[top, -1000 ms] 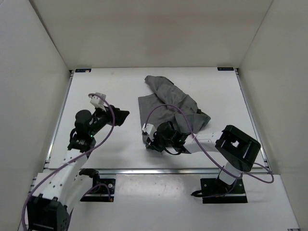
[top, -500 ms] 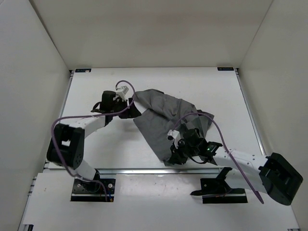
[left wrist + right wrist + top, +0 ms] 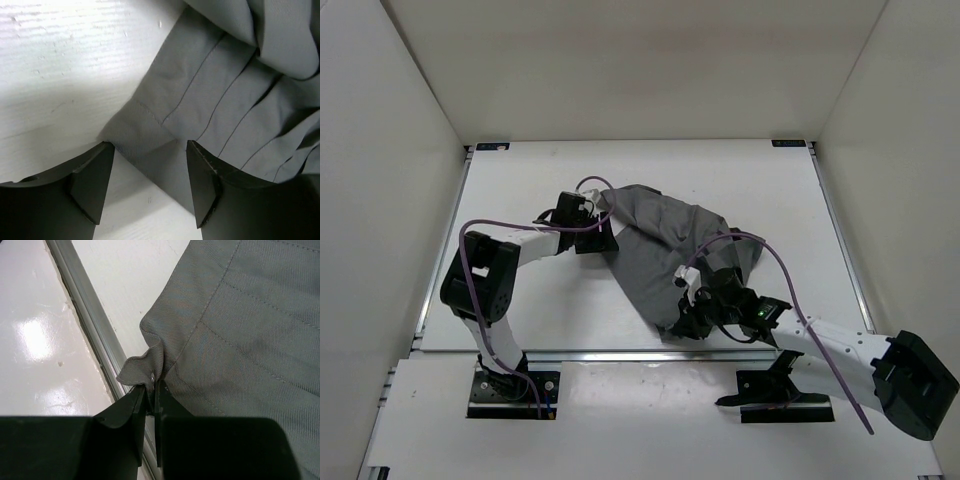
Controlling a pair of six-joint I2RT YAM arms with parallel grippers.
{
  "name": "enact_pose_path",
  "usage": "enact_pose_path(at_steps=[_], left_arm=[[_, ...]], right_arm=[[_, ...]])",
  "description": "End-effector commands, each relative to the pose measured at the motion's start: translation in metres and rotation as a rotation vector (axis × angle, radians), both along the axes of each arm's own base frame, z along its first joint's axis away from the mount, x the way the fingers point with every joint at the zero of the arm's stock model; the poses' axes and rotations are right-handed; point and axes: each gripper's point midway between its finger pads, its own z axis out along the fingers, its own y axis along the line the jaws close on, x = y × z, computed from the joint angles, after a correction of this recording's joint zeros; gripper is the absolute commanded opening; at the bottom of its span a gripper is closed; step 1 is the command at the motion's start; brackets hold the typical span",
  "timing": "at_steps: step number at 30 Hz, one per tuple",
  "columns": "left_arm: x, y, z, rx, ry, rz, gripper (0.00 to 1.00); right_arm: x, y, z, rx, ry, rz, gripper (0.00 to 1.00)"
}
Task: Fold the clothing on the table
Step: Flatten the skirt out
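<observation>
The grey clothing [image 3: 665,240] lies wrinkled across the middle of the white table [image 3: 520,300]. At its left edge sits my left gripper [image 3: 601,240], open. In the left wrist view a hemmed corner of the clothing [image 3: 225,90] reaches in between the two spread fingers [image 3: 92,185] of the left gripper [image 3: 150,182], which do not pinch it. My right gripper [image 3: 688,320] is at the near corner of the garment, close to the table's front edge. There the right gripper [image 3: 151,390] is shut on a small bunched fold of the clothing [image 3: 250,330].
A metal rail [image 3: 90,315] runs along the table's near edge, right beside the right gripper. White walls [image 3: 400,120] enclose the table on three sides. Purple cables [image 3: 500,225] loop over both arms.
The left arm has swung from the table's left side over to the clothing's left edge. The right gripper has drawn its corner toward the near rail.
</observation>
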Motion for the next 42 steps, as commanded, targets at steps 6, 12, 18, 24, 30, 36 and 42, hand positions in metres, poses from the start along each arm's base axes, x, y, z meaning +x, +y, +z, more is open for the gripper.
enact_pose_path(at_steps=[6, 12, 18, 24, 30, 36, 42], left_arm=[[0.014, 0.009, -0.016, 0.080, 0.004, 0.036, 0.57], [0.008, -0.021, -0.014, -0.115, -0.016, -0.059, 0.00], [0.016, 0.010, 0.087, -0.147, -0.245, 0.032, 0.00], [-0.015, 0.054, 0.252, -0.166, -0.527, 0.171, 0.00], [-0.055, 0.074, 0.361, -0.253, -0.716, 0.212, 0.00], [-0.016, 0.079, 0.337, -0.195, -0.650, 0.218, 0.00], [0.061, 0.083, 0.301, -0.125, -0.566, 0.233, 0.00]], right_arm=[[0.007, 0.003, 0.011, 0.054, -0.047, -0.022, 0.00], [0.009, 0.001, 0.010, 0.051, -0.045, -0.033, 0.00], [0.046, -0.015, 0.071, 0.175, -0.172, -0.158, 0.00], [0.079, -0.058, 0.194, 0.372, -0.451, -0.216, 0.00], [0.074, -0.076, 0.294, 0.461, -0.639, -0.192, 0.00], [0.126, -0.068, 0.285, 0.464, -0.588, -0.182, 0.00], [0.223, -0.058, 0.276, 0.389, -0.566, -0.238, 0.00]])
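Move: The left hand, open, hovers at the skirt's loose waistband corner, which lies about 2 cm ahead, 1 cm to its right and 1 cm below. The skirt's bunched folds are some 16 cm right and 6 cm farther out, near table height. The right hand already holds the other waistband corner, roughly 17 cm right and 20 cm nearer the base from the left hand. From the right hand the loose corner is about 20 cm ahead, 17 cm left and 4 cm lower. The left fingers pinch the loose waistband corner after easing forward 2 cm and dipping slightly, while the right keeps its grip on the other corner. Both then sweep up 30–40 cm, tipping their fingers upward; the left swings back and leftward, the right forward and somewhat right. Finally both head forward and sink, the left by about 8 cm. ##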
